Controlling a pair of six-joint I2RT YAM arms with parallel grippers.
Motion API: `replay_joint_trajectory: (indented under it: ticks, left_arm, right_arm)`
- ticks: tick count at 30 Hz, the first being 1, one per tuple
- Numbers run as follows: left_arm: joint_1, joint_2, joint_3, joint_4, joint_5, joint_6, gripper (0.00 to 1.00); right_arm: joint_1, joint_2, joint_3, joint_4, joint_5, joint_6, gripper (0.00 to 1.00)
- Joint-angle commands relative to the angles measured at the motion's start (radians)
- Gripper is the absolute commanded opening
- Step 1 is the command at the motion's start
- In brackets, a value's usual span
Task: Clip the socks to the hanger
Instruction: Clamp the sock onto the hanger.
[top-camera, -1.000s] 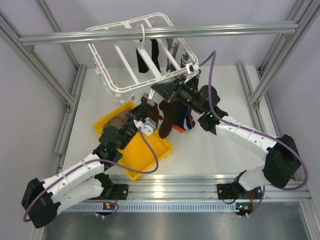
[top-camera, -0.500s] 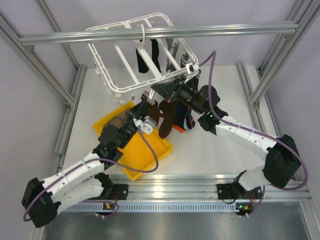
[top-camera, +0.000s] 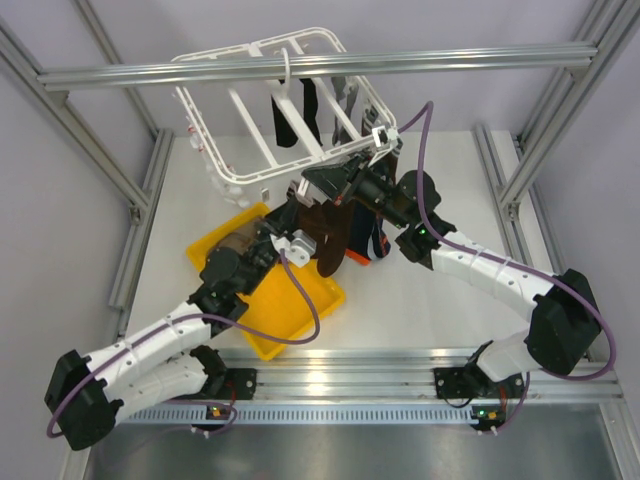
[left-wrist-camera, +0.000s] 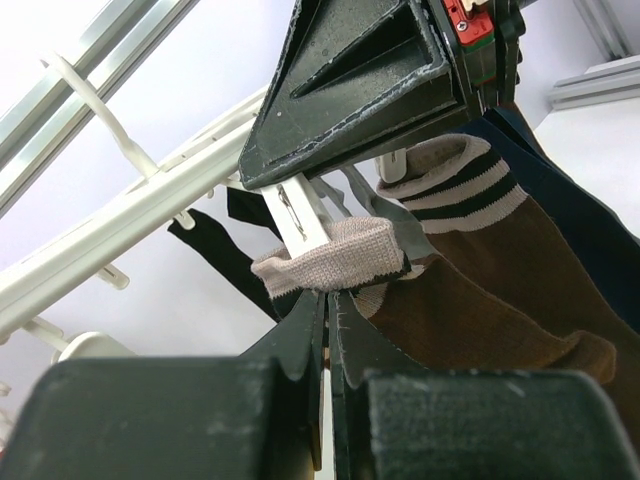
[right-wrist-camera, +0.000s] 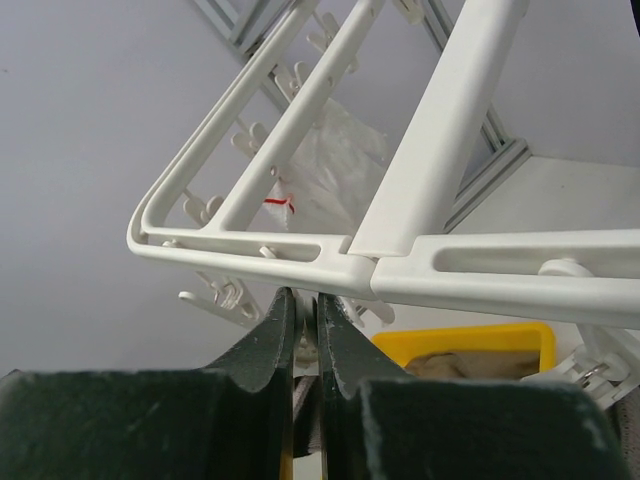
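The white hanger (top-camera: 262, 110) hangs tilted from the top bar, with dark socks (top-camera: 284, 118) clipped to it. My left gripper (top-camera: 303, 217) is shut on the tan cuff (left-wrist-camera: 335, 255) of a brown sock (top-camera: 326, 242) and holds it up right under my right gripper (top-camera: 322, 184). In the left wrist view the cuff touches a white clip (left-wrist-camera: 298, 212) below the right gripper's black body (left-wrist-camera: 370, 80). My right gripper (right-wrist-camera: 304, 300) is shut on that clip, just under the hanger's frame (right-wrist-camera: 430, 160). A brown-white striped sock (left-wrist-camera: 455, 190) and a navy sock (left-wrist-camera: 590, 235) hang beside it.
A yellow tray (top-camera: 300, 315) lies on the table front left, with more socks (top-camera: 232, 246) in its far end; it also shows in the right wrist view (right-wrist-camera: 470, 340). A navy sock with orange trim (top-camera: 366, 248) hangs beside the brown one. Aluminium frame bars (top-camera: 300, 66) cross overhead.
My left gripper has risen and moved right with the brown sock, bringing its cuff up to the clip. My right gripper has stayed put on the clip.
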Motion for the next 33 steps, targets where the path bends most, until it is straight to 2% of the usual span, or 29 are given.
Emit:
replay_joint_trajectory:
  ticks: [1, 3, 4, 7, 12, 14, 16, 19, 23, 27, 33]
  left_arm:
    - [-0.006, 0.0, 0.055, 0.073, -0.014, -0.01, 0.0]
    - [-0.006, 0.005, 0.058, 0.068, -0.017, -0.014, 0.0]
    - [-0.006, 0.002, 0.059, 0.067, -0.015, -0.014, 0.0]
    - [-0.006, 0.0, 0.056, 0.057, -0.017, -0.014, 0.0]
    - [-0.007, -0.011, 0.045, 0.033, -0.017, -0.014, 0.0]
    - [-0.006, -0.015, 0.045, 0.007, -0.017, -0.023, 0.0]
    - [-0.006, -0.02, 0.05, -0.016, -0.017, -0.036, 0.07]
    - [-0.006, -0.037, 0.07, -0.108, -0.011, -0.082, 0.26]
    - [-0.006, -0.083, 0.094, -0.232, -0.006, -0.189, 0.4]
    - [-0.004, -0.132, 0.13, -0.383, -0.02, -0.314, 0.48]
    - [0.048, -0.193, 0.193, -0.605, 0.008, -0.509, 0.51]
  right_arm:
    - [-0.012, -0.01, 0.026, 0.042, -0.014, -0.001, 0.05]
    - [-0.012, -0.013, 0.026, 0.042, -0.014, -0.001, 0.16]
    - [-0.012, -0.015, 0.026, 0.044, -0.014, -0.002, 0.25]
    - [-0.012, -0.015, 0.026, 0.045, -0.016, -0.004, 0.37]
    - [-0.013, -0.026, 0.02, 0.044, -0.014, -0.008, 0.4]
    - [-0.013, -0.032, 0.014, 0.041, -0.017, -0.013, 0.45]
    - [-0.013, -0.039, 0.009, 0.036, -0.019, -0.018, 0.51]
    - [-0.019, -0.055, 0.002, 0.024, -0.025, -0.025, 0.52]
    - [-0.031, -0.076, -0.006, -0.007, -0.018, -0.033, 0.52]
    - [-0.068, -0.088, -0.015, -0.044, -0.004, -0.025, 0.52]
    - [-0.111, -0.102, -0.029, -0.102, 0.01, -0.048, 0.51]
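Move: The left fingers hold the striped cuff of the brown sock in the clip's open jaws. The clip sits about 2 cm ahead of the left hand, 1 cm right and 3 cm above. The right fingers squeeze it, its middle barely 1 cm below and 1 cm left of them; the cuff lies 2 cm back, 1 cm left and 4 cm below the right hand. From the left hand, the clipped brown sock's cuff is roughly 8 cm right and 3 cm ahead, at its height. The right fingers let go of the clip first, opening to about half while the hand stays put and the left keeps its pinch on the cuff. Then the left fingers open and release the cuff, sinking about 1 cm before drawing back and left some 3 cm, wrist tipping down about 20 degrees. The right hand slides off rightward and forward, about 4 cm from the clip. ##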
